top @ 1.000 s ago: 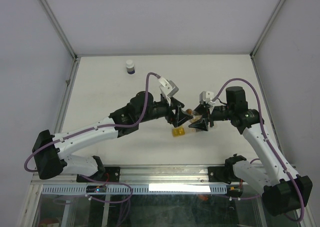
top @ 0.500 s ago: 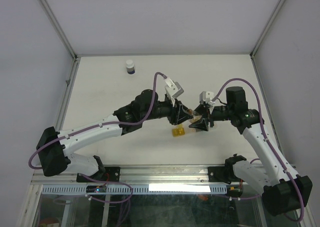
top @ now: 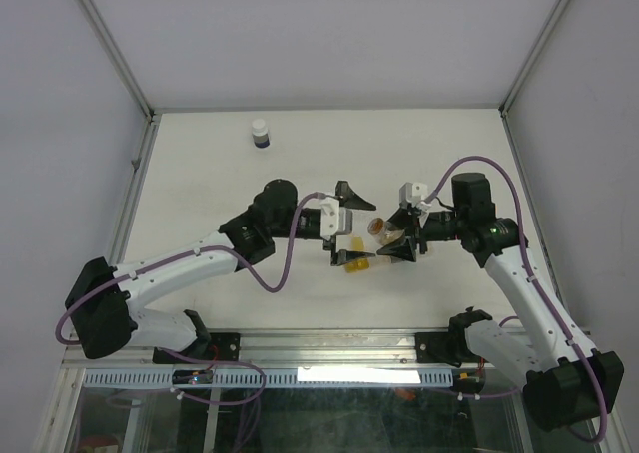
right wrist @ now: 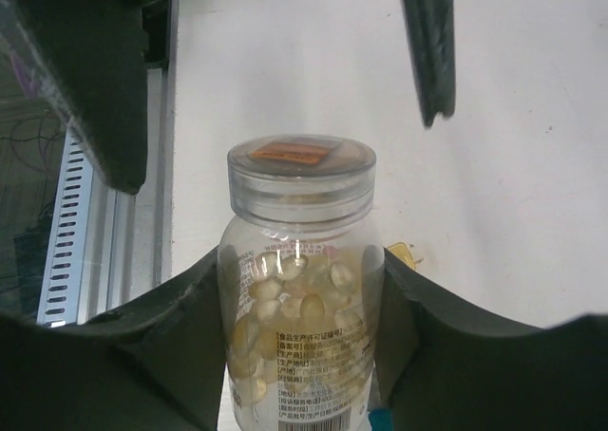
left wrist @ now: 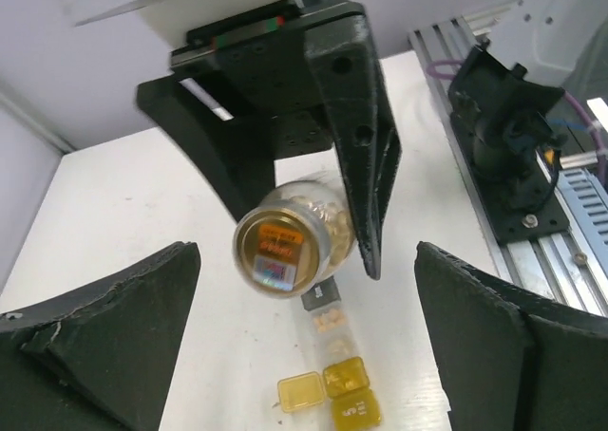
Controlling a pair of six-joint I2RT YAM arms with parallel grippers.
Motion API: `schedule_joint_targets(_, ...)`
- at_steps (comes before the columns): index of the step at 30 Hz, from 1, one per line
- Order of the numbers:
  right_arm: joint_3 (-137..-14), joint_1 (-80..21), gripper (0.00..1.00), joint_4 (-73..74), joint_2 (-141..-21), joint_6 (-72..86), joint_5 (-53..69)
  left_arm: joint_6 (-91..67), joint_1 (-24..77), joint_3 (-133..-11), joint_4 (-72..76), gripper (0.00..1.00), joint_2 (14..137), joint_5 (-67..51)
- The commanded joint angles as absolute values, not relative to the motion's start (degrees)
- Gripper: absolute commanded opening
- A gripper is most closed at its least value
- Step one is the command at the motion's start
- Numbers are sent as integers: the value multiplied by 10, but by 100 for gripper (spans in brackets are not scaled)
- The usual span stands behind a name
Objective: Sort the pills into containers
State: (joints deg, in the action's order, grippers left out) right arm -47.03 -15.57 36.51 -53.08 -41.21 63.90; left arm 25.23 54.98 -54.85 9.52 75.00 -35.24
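Observation:
A clear bottle [right wrist: 299, 289] full of pale yellow pills, its cap on, sits between the fingers of my right gripper [right wrist: 302, 281], which is shut on its body. From above, the bottle [top: 377, 226] lies tilted in the right gripper [top: 401, 235], cap toward the left arm. My left gripper [top: 354, 226] stands open just left of the cap, one finger on each side, not touching it. In the left wrist view the capped bottle [left wrist: 285, 246] hangs above the containers [left wrist: 334, 365]: yellow boxes, one with its lid open, and clear boxes holding pills [left wrist: 328, 322].
A small white bottle with a dark blue band [top: 260, 134] stands at the back left of the white table [top: 200, 184]. Metal rails run along the table's near edge [top: 329, 348]. The containers [top: 356, 263] lie on the table just under both grippers.
My left gripper closed in on the bottle's cap, then opened wide, turned and drew back a little to the left. The right gripper and the bottle have stayed put.

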Motion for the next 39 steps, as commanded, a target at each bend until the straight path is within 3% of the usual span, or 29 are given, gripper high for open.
schedule_joint_targets(1,-486,-152,0,332,-526,-408,634,126,531,-485,296,99,692,-321)
schedule_joint_targets(4,-486,-152,0,333,-524,-411,633,-29,529,-422,349,99,631,-229)
schedule_joint_targets(10,-484,-151,0,334,-519,-413,635,-289,539,-385,347,96,601,-190)
schedule_joint_targets(16,-485,-149,0,334,-513,-412,639,-233,627,-518,79,91,649,43)
schedule_joint_targets(29,-484,-148,0,335,-514,-411,640,-222,628,-619,20,77,749,18)
schedule_joint_targets(36,-484,-148,0,334,-515,-411,637,-212,628,-627,13,51,767,-8)
schedule_joint_targets(39,-483,-148,0,333,-515,-411,637,-171,628,-627,14,26,770,-32)
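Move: The cap of the pill bottle, held in the right gripper, lies barely 2 cm to the right of the wide-open left gripper, about 1 cm forward and 1 cm below. The yellow containers sit roughly straight below that gripper, some 20 cm down; the teal container stands at that table height too, level with it and about 13 cm to its right. From the right gripper the cap is about 5 cm left, 2 cm forward and 2 cm up. Back the left gripper off the cap, some 5 cm left and 4 cm up, then bring it back right and down onto the cap, about 2 cm forward of where it began. Meanwhile roll its forward side down about 40 degrees and swing the fingers some 35 degrees counter-clockwise, then close them from wide to just under half around the cap. Keep the right gripper still on the bottle. ##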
